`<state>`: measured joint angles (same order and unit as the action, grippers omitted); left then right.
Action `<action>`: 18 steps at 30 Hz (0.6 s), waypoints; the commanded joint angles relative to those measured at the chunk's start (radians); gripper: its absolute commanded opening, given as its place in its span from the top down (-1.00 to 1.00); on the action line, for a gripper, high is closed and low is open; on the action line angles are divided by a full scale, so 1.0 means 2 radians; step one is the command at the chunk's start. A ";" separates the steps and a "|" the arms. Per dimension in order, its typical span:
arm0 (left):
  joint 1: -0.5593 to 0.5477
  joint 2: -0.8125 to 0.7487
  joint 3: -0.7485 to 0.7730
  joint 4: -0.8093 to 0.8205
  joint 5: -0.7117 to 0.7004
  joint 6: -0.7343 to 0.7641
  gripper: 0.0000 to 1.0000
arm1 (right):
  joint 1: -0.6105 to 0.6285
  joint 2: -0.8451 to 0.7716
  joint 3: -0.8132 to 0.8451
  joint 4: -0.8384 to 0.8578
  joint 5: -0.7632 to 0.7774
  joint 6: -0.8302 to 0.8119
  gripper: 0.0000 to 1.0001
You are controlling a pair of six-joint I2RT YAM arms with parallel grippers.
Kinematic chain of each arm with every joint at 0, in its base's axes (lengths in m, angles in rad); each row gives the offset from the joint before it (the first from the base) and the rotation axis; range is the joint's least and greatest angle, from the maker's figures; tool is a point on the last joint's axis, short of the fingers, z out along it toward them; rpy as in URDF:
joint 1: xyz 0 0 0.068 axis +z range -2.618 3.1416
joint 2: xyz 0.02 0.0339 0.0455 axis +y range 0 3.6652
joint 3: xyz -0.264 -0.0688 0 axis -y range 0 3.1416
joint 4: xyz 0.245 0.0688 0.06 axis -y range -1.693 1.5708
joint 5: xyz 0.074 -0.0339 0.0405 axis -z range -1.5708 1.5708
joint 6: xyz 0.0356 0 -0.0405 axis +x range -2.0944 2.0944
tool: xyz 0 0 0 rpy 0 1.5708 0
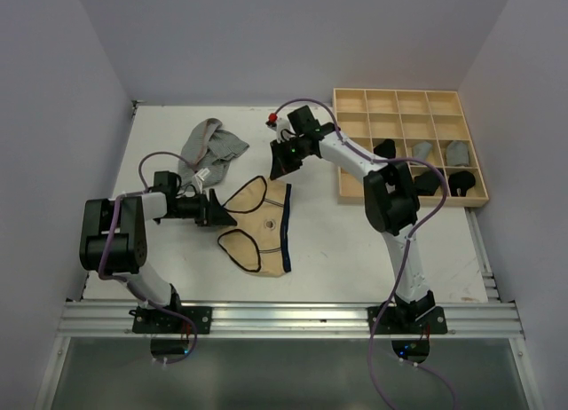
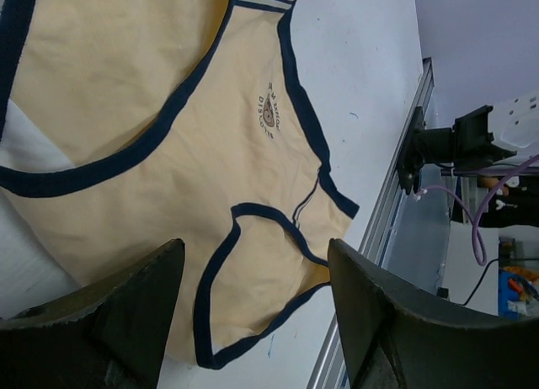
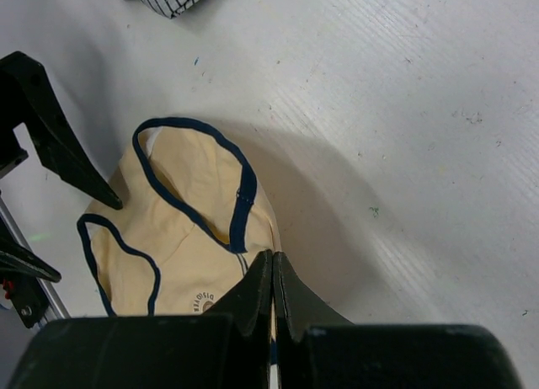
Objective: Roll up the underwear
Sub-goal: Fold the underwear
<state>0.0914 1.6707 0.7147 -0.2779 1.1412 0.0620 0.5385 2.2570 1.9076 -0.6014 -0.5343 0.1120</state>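
A tan-beige underwear [image 1: 259, 219] with dark trim lies spread in the middle of the table; it also shows in the left wrist view [image 2: 168, 136] and the right wrist view [image 3: 185, 237]. My left gripper [image 1: 224, 213] is at its left edge, low over the cloth, open [image 2: 253, 254] with nothing between the fingers. My right gripper [image 1: 278, 169] is shut on the garment's far right corner and holds it a little above the table. A light grey underwear [image 1: 211, 148] lies crumpled at the back left.
A pale wooden grid tray [image 1: 355, 98] stands at the back right with several dark and grey rolled garments [image 1: 422, 150] in its near compartments. An aluminium rail [image 1: 293, 317] runs along the table's near edge.
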 commanded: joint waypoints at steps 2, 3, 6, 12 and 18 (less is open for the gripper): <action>0.008 0.014 -0.010 0.065 0.012 -0.065 -0.46 | 0.001 -0.041 0.011 0.003 -0.003 0.005 1.00; 0.010 0.020 -0.017 0.075 0.009 -0.075 -0.46 | 0.001 -0.043 0.010 0.002 -0.004 0.005 1.00; 0.015 0.040 -0.028 0.099 -0.007 -0.095 -0.46 | 0.003 -0.058 0.007 0.003 -0.008 0.005 1.00; 0.033 0.048 -0.034 0.118 -0.021 -0.118 -0.47 | 0.011 -0.082 -0.003 0.006 -0.013 0.009 1.00; 0.039 -0.006 -0.064 0.178 0.011 -0.151 -0.49 | 0.020 -0.098 -0.013 0.002 -0.010 0.007 1.00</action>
<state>0.1562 1.7218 0.6239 -0.0414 1.1694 -0.1886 0.5701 2.1246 1.8954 -0.6052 -0.5423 0.1192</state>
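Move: The right hand already pinches the far edge of the underwear, whose middle lies about 13 cm back, 4 cm to its left and 6 cm below; the grey striped cloth is some 6 cm ahead and 16 cm to its left. From the open left hand the underwear's middle is about 6 cm to the right, 2 cm back and 4 cm below, with the striped cloth 18 cm ahead and 5 cm to the left. Still pinching the far edge of the underwear, the right hand waits briefly, then lifts it faster and faster, about 6 cm up, easing slightly back and left near the end. The left hand, jaws wide open, dips some 1.5 cm at the underwear's left edge and edges about 1 cm left, its wrist turning roughly 10 degrees; whether it touches the cloth isn't clear. ##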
